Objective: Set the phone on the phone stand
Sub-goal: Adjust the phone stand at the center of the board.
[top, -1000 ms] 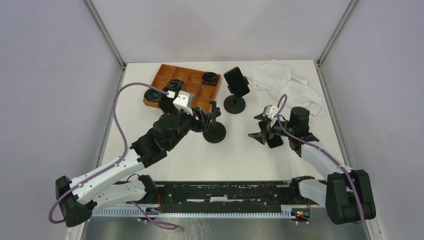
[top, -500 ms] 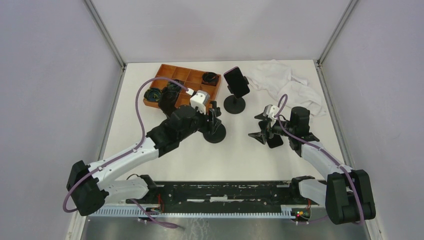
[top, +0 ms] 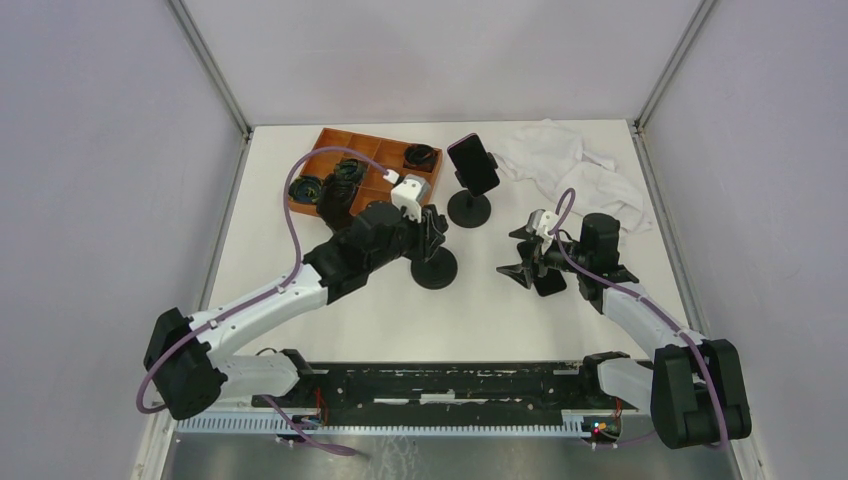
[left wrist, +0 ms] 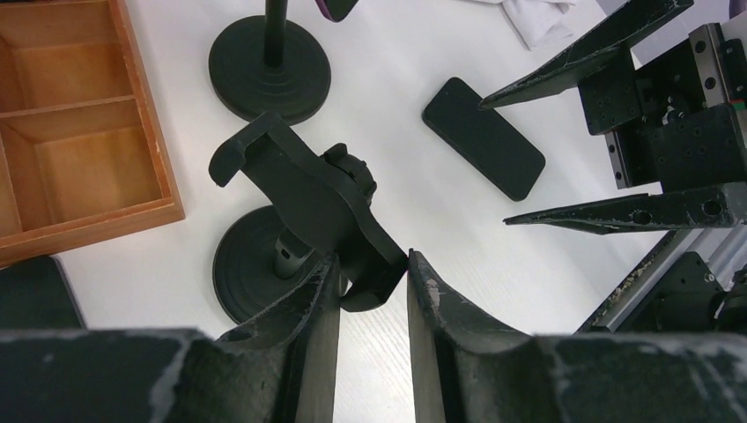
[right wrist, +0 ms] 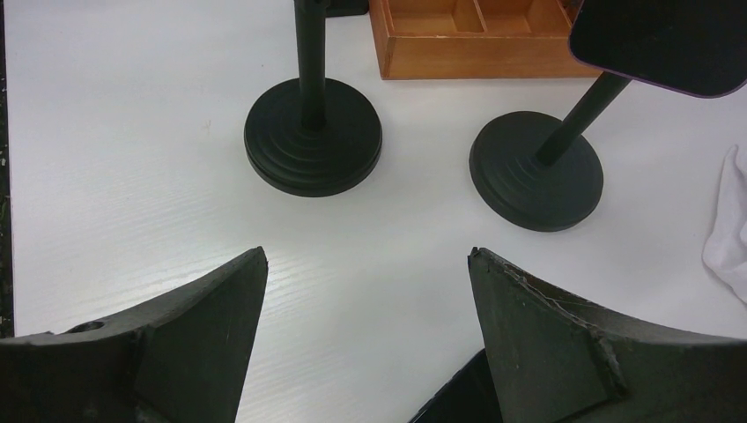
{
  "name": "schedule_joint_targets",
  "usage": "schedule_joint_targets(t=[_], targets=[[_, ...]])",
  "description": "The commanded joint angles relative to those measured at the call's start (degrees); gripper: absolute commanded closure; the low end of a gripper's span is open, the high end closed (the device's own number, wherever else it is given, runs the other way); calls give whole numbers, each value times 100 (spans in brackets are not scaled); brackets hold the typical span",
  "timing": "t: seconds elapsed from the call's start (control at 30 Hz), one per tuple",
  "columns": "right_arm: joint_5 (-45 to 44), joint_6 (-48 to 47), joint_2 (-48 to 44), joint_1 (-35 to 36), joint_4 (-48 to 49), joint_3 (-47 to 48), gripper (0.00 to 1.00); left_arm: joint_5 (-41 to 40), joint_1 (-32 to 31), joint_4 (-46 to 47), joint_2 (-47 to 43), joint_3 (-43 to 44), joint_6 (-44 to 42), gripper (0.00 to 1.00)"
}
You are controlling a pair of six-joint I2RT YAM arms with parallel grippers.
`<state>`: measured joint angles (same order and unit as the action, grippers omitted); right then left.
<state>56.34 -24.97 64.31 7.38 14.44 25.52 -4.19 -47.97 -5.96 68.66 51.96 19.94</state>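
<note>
A black phone (left wrist: 483,138) lies flat on the white table, partly under my right gripper (top: 525,258), which hangs over it with its jaws spread wide and nothing between them; only a dark corner of the phone (right wrist: 458,401) shows in the right wrist view. The empty black phone stand (top: 436,268) stands mid-table. My left gripper (left wrist: 372,263) is closed on the lower end of the stand's cradle (left wrist: 299,189), both fingers touching it. A second stand (top: 469,209) behind it carries another phone (top: 473,165).
An orange compartment tray (top: 330,148) with black round parts sits at the back left. A crumpled white cloth (top: 570,165) lies at the back right. The two stand bases (right wrist: 313,145) (right wrist: 537,172) are close together ahead of the right gripper.
My left arm has lowered and moved slightly right at the empty stand, and its jaws have narrowed onto the cradle. The stand's base has shifted slightly right. The right arm has not moved.
</note>
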Motion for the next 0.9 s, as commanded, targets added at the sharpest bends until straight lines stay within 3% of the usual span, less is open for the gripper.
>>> schedule_joint_targets(t=[0.0, 0.17, 0.27, 0.37, 0.57, 0.87], targets=[[9, -78, 11, -24, 39, 217, 9, 216, 15, 187, 121, 343, 399, 66], [9, -78, 11, -27, 36, 223, 9, 68, 15, 319, 271, 373, 928, 68], [9, -78, 11, -26, 33, 226, 9, -103, 11, 476, 329, 285, 1361, 75], [9, -93, 10, -36, 18, 238, 9, -311, -9, 697, 329, 130, 1725, 74], [9, -121, 13, -54, -33, 262, 9, -417, -131, 1130, 256, -4, 2030, 57], [-9, -267, -32, -134, -221, 335, 8, 0, -143, 1259, 114, 39, 1779, 39]])
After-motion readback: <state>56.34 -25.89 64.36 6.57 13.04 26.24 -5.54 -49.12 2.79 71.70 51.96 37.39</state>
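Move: The left hand already has its fingertips on the lower end of the front stand's holder; the holder's middle is about 3 cm ahead, 1 cm to the left and 2 cm above. The phone on the second stand is roughly 14 cm ahead, 8 cm to the right and 2 cm higher. The loose phone lies about 1 cm ahead, 26 cm to the right and 15 cm down. From the right hand the holder is some 16 cm left, 3 cm ahead and 9 cm up. Slowly rightward and a little forward, the left hand goes about 2 cm still gripping the holder's end, rolling some 15 degrees so that its left side dips. Then the fingers spread and let go of the holder, as the hand rises about 1.5 cm and drifts another centimetre or so right. ##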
